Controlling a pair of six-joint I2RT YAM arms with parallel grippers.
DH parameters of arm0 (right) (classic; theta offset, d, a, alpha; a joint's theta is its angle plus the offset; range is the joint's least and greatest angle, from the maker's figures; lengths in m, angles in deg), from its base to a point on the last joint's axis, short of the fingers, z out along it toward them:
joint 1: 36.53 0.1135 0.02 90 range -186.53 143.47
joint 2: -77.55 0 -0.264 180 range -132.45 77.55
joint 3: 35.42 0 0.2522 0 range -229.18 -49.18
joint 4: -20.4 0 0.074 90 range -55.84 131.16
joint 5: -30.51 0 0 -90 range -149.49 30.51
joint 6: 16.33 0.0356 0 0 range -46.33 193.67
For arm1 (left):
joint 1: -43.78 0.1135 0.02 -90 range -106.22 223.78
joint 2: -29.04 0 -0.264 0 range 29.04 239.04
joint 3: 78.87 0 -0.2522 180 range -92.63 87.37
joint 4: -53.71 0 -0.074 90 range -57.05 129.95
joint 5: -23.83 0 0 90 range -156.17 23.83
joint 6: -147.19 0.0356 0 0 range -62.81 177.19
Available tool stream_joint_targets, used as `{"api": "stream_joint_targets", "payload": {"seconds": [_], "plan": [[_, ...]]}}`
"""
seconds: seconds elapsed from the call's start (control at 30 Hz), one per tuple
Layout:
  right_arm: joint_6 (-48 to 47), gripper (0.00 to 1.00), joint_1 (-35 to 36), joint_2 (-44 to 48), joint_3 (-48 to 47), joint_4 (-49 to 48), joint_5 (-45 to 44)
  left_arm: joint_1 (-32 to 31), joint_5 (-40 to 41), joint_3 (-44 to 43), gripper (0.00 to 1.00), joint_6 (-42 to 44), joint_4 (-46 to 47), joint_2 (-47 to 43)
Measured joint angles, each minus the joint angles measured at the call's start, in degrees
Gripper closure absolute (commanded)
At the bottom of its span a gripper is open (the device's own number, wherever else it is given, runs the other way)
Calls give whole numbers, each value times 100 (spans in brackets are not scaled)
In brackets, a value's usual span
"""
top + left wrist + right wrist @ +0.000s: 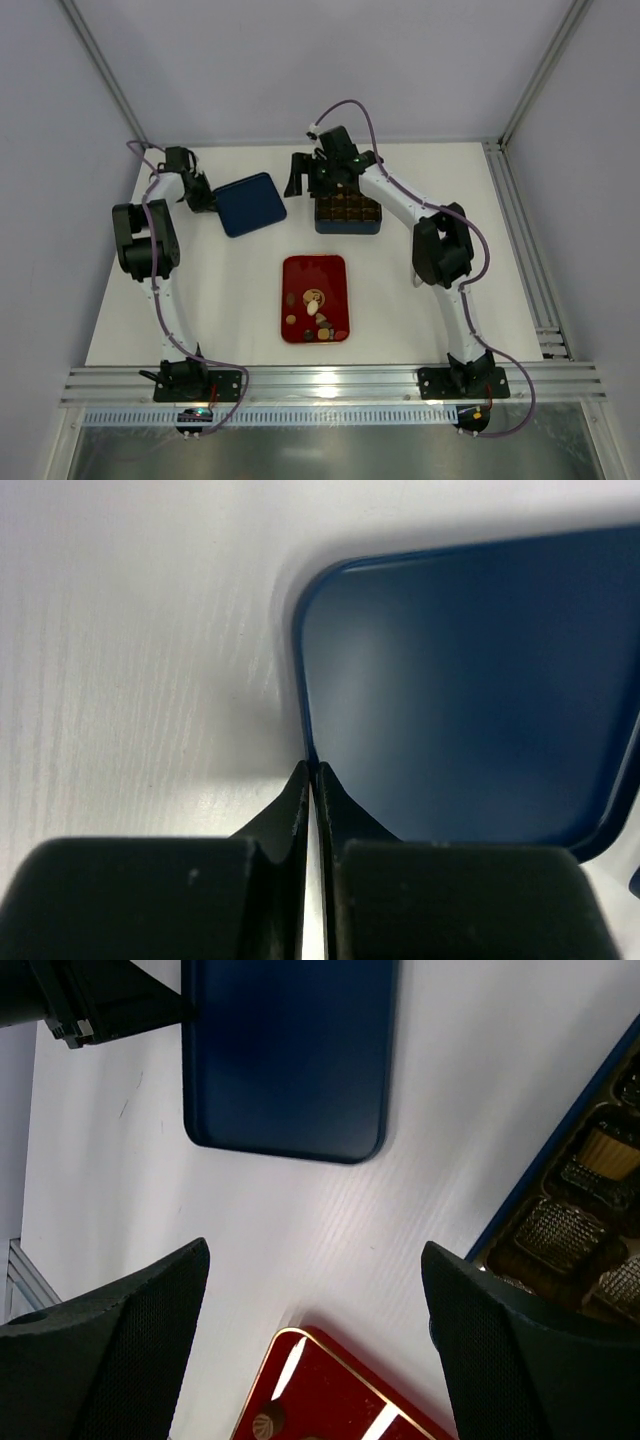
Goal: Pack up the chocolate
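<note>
Several chocolate pieces (318,318) lie on the flat red tray (314,270) in the middle of the table; one round piece (265,1423) shows at the tray's corner in the right wrist view. The dark blue compartment box (348,213) stands behind the tray, with brown and tan fillings (600,1155) in its cells. Its flat blue lid (250,204) lies to the left. My left gripper (200,195) is shut on the lid's left edge (311,770). My right gripper (308,180) is open and empty (315,1300), hovering between lid and box, above the table.
Both arms reach to the far half of the white table (420,300). The tray's corner (320,1390) lies on the near side of my right gripper. Grey walls and metal frame rails (530,260) border the table.
</note>
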Motion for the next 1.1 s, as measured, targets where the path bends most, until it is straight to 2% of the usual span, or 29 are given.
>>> {"api": "stream_joint_targets", "payload": {"seconds": [0.47,0.83,1.1], "plan": [[-210,14,15,-811,-879,9,79,52,-1091,249,100,-153,-66,-44],[-254,14,31,-946,-933,4,90,402,-1672,721,100,-299,-50,-374],[-361,14,149,-1008,-1038,46,42,422,-1991,929,100,-422,-37,-719]]}}
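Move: The left hand already pinches the left rim of the blue lid, whose middle is about 10 cm to its right, level with it. The chocolate box for it stands some 37 cm to that hand's right, about 1 cm ahead. From the open right hand the lid's middle is about 13 cm left, 5 cm ahead and 12 cm below; the box is 14 cm right and 5 cm ahead, the red tray 5 cm right and 21 cm back. Keeping its pinch on the lid's left rim, the left hand draws back about 4 cm and shifts some 3 cm right towards the box, rolling right side up by about 20 degrees, then rises 3 cm. The right hand, fingers staying wide open, sinks about 3 cm, forward first and then left towards the lid's free right side. ##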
